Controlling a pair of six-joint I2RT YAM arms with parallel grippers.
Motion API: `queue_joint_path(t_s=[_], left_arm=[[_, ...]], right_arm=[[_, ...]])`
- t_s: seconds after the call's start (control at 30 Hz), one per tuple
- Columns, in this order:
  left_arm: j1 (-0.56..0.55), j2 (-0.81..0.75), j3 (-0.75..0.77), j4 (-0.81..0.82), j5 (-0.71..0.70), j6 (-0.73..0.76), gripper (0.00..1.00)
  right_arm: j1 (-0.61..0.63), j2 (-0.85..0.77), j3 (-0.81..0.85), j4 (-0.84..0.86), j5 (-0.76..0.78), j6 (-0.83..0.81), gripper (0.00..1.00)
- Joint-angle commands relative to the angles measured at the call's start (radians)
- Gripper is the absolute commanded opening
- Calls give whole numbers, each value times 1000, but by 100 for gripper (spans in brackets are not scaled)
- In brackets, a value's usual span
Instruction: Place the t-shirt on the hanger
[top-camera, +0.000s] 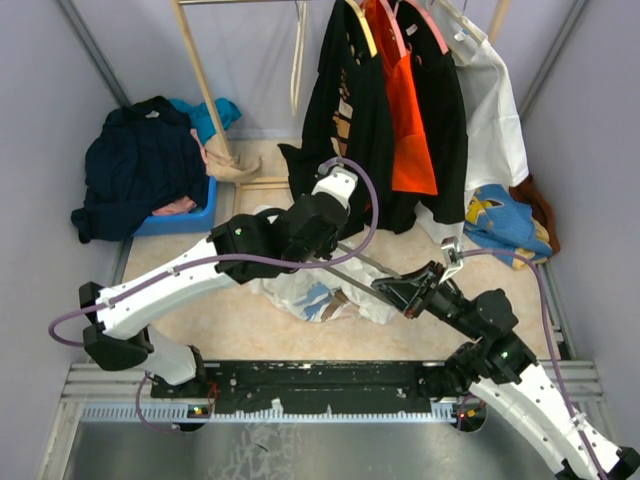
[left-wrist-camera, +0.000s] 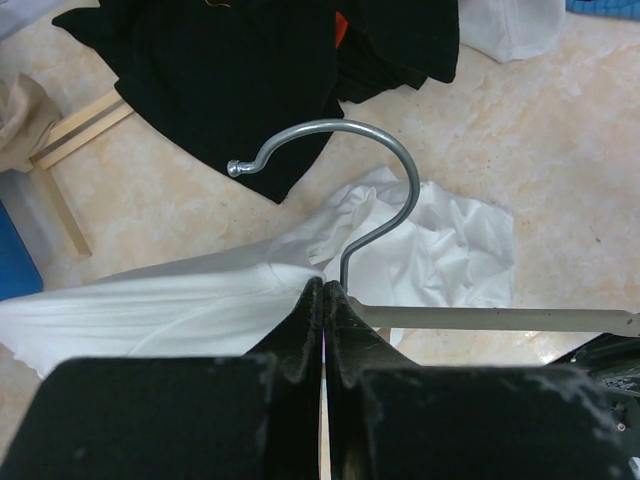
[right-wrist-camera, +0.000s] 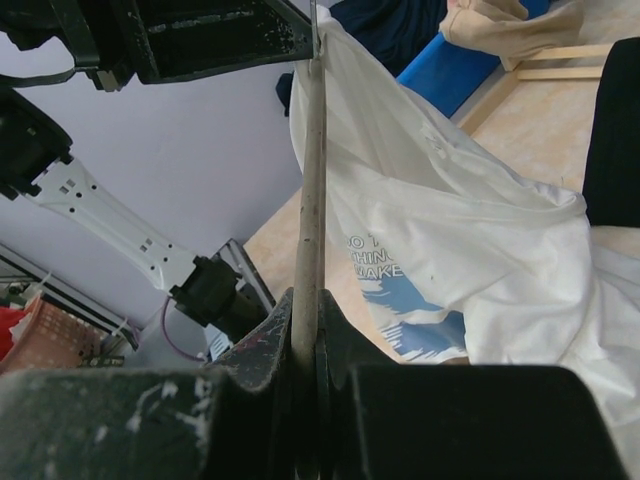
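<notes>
The hanger (top-camera: 370, 260) hangs level above the table between both grippers. My left gripper (left-wrist-camera: 325, 288) is shut at its neck, just below the silver hook (left-wrist-camera: 405, 175). My right gripper (right-wrist-camera: 305, 300) is shut on the end of one pale arm (right-wrist-camera: 308, 180). The white t-shirt (right-wrist-camera: 470, 250), with blue print and lettering, drapes over the hanger's other arm near my left gripper (top-camera: 328, 240) and sags onto the table (top-camera: 305, 290). The arm (left-wrist-camera: 500, 318) running to my right gripper (top-camera: 405, 290) is bare. Cloth hides the other arm.
A clothes rack at the back holds black and orange garments (top-camera: 385, 110) and a plain white one (top-camera: 495, 110). Its wooden leg (top-camera: 205, 95) stands at back left. A blue bin (top-camera: 185, 215) with navy clothes (top-camera: 140, 165) sits left. A blue-and-yellow garment (top-camera: 500, 220) lies right.
</notes>
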Motion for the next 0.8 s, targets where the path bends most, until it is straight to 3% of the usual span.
queue_joint_path(t_s=[0.0,0.33,0.5,0.63,0.77], left_arm=[[-63,-20,40,95,175,-28,0],[-72,-80,114,62,238,-27,2],[-72,-73,144,71,295,-7,12],[-73,-86,142,128,393,12,14],[-73,-97,156,130,449,21,27]], right_arm=[[-4,-38,-18,147,3,28,0],[-3,-145,-96,299,-3,115,0],[-4,-161,-100,381,-8,153,0],[-4,-158,-112,455,-7,186,0],[-4,-167,-102,468,-2,195,0]])
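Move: The t-shirt's edge is already pinched in the left fingers at the neck of the hanger, which lies only about 2 cm to their right and 1 cm ahead; the hanger's gripped end is some 16 cm right, 9 cm back and 5 cm lower. The shirt's heap lies almost straight below, about 2 cm ahead and 25 cm down. From the right hand, the neck is roughly 10 cm ahead, 15 cm left and 3 cm higher. The t-shirt's edge is let go at the hanger's neck as the left hand lifts some 8 cm and draws back about as far, drifting right, its fingers parting slightly and the wrist swinging clockwise with its left side dipping. The right hand keeps its grip on the hanger's end, raising it about 4 cm and a little back while the wrist rolls left side up. ##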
